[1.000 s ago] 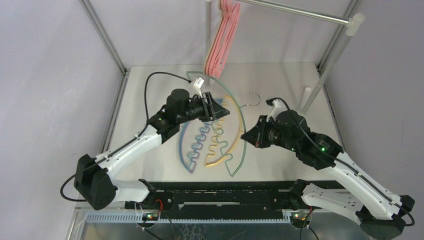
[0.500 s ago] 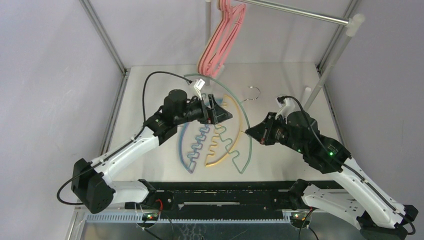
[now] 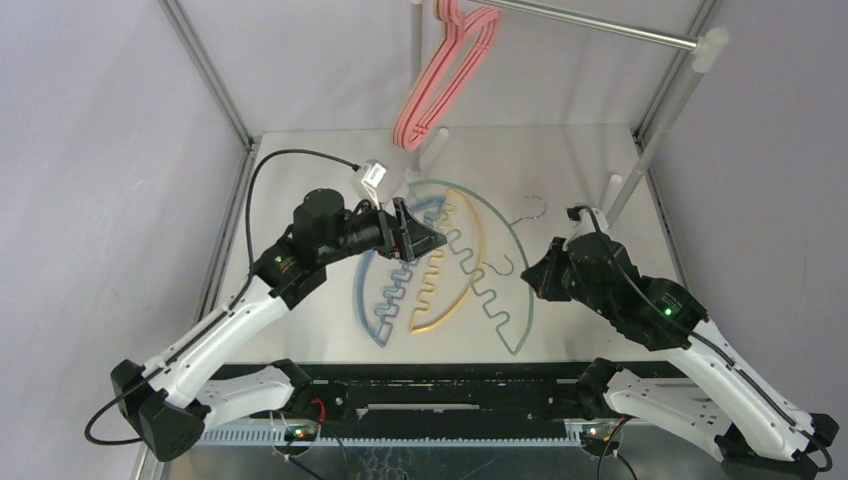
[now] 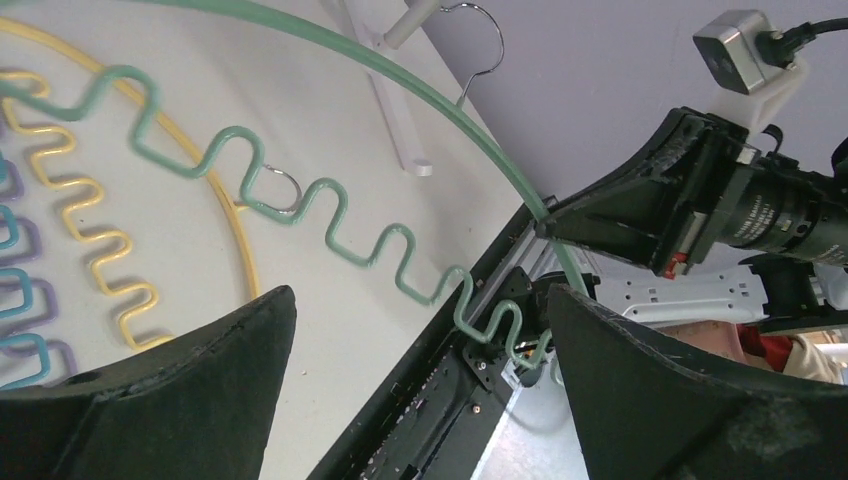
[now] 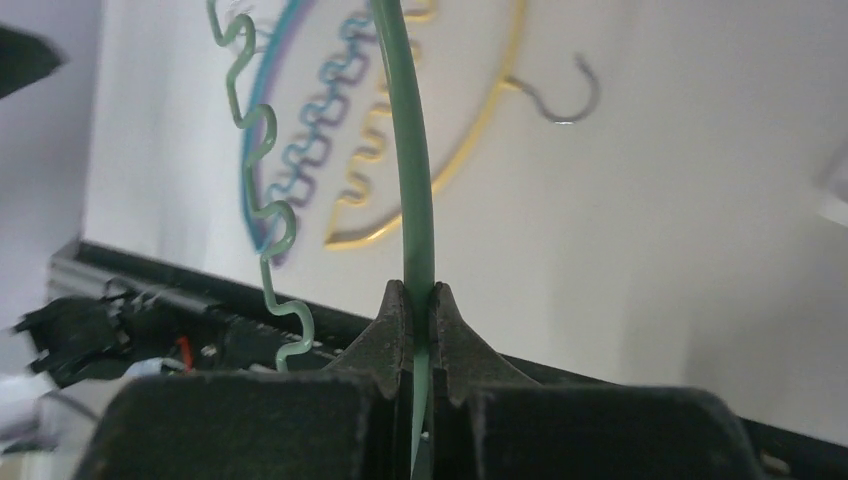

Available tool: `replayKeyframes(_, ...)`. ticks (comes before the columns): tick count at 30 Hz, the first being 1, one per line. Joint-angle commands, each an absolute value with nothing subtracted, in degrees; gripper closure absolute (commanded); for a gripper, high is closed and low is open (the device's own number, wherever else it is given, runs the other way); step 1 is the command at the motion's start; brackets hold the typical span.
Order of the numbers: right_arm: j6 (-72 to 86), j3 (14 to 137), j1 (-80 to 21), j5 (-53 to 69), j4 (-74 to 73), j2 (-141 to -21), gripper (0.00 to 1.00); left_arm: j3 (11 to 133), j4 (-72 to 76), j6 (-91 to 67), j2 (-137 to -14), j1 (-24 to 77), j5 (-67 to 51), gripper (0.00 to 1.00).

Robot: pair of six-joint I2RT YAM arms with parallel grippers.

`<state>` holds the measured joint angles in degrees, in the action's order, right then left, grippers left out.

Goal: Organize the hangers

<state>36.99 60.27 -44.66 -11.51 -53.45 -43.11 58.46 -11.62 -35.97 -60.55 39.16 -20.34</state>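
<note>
My right gripper (image 3: 532,272) is shut on the arc of the green hanger (image 3: 505,228), and its fingers pinch the thin green rod (image 5: 405,150) in the right wrist view. The green wavy bar (image 4: 330,215) hangs a little above the table. My left gripper (image 3: 432,240) stands wide open with nothing between its fingers (image 4: 250,340), to the left of the green hanger. The yellow hanger (image 3: 468,285) and the blue hanger (image 3: 364,300), with a purple one (image 4: 30,240) under it, lie flat on the table. Several pink hangers (image 3: 440,85) hang tilted from the rail.
The grey metal rail (image 3: 590,25) crosses the top right, on a white pole (image 3: 650,130) with a foot (image 3: 612,188) on the table. A metal hook (image 5: 570,105) lies on the table beside the yellow hanger. Black arm mounts (image 3: 450,385) line the near edge.
My left gripper has opened wide and drawn back to the left. The right gripper has pulled the green hanger to the right and nearer. The pink hangers have swung on the rail.
</note>
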Motion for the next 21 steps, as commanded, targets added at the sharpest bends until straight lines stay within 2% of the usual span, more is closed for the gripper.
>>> replayKeyframes(1,38.92,62.36,-44.38,-24.42,-56.61,-40.56,1.0,57.56,-13.18,-33.84,-57.12,39.38,-18.63,0.01)
replayKeyframes(6,36.87,65.22,-44.3,-37.49,-57.77,-40.23,1.0,56.5,-14.68,-33.64,-54.72,39.38,-17.96,0.01)
replayKeyframes(12,23.31,73.87,-43.39,-52.67,-50.23,-45.05,1.0,54.76,-15.66,-34.09,-52.17,39.38,-17.46,0.01)
replayKeyframes(17,5.96,78.68,-40.65,-56.85,-34.25,-49.64,1.0,54.3,-17.72,-33.41,-50.45,39.39,-16.66,0.0)
replayKeyframes(21,-1.69,82.33,-36.87,-55.04,-26.6,-53.77,1.0,54.03,-18.92,-33.14,-49.47,39.38,-16.16,0.0)
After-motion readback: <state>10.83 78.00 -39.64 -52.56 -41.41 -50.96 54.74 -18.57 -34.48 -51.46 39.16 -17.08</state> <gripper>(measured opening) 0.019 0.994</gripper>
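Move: The right gripper already holds the green hanger. The middle of the rack's rail lies about 35 cm ahead of this gripper, some 2 cm to its right and 28 cm above it. The hung pink hangers are roughly 41 cm ahead, 14 cm left and 14 cm up. The rack's right post stands about 27 cm ahead and 24 cm right, its middle about level in height. From the open left gripper, the rail's middle is some 30 cm ahead, 16 cm right and 23 cm up. Keep the green hanger pinched in the right gripper and swing it to the right first, then climb steeply and reach forward towards the rail, ending about 15 cm higher and 12 cm farther right. Meanwhile turn the wrist clockwise and tip the fingers up, each some 30 degrees. Draw the empty left gripper, still wide open, a few centimetres left and back. ##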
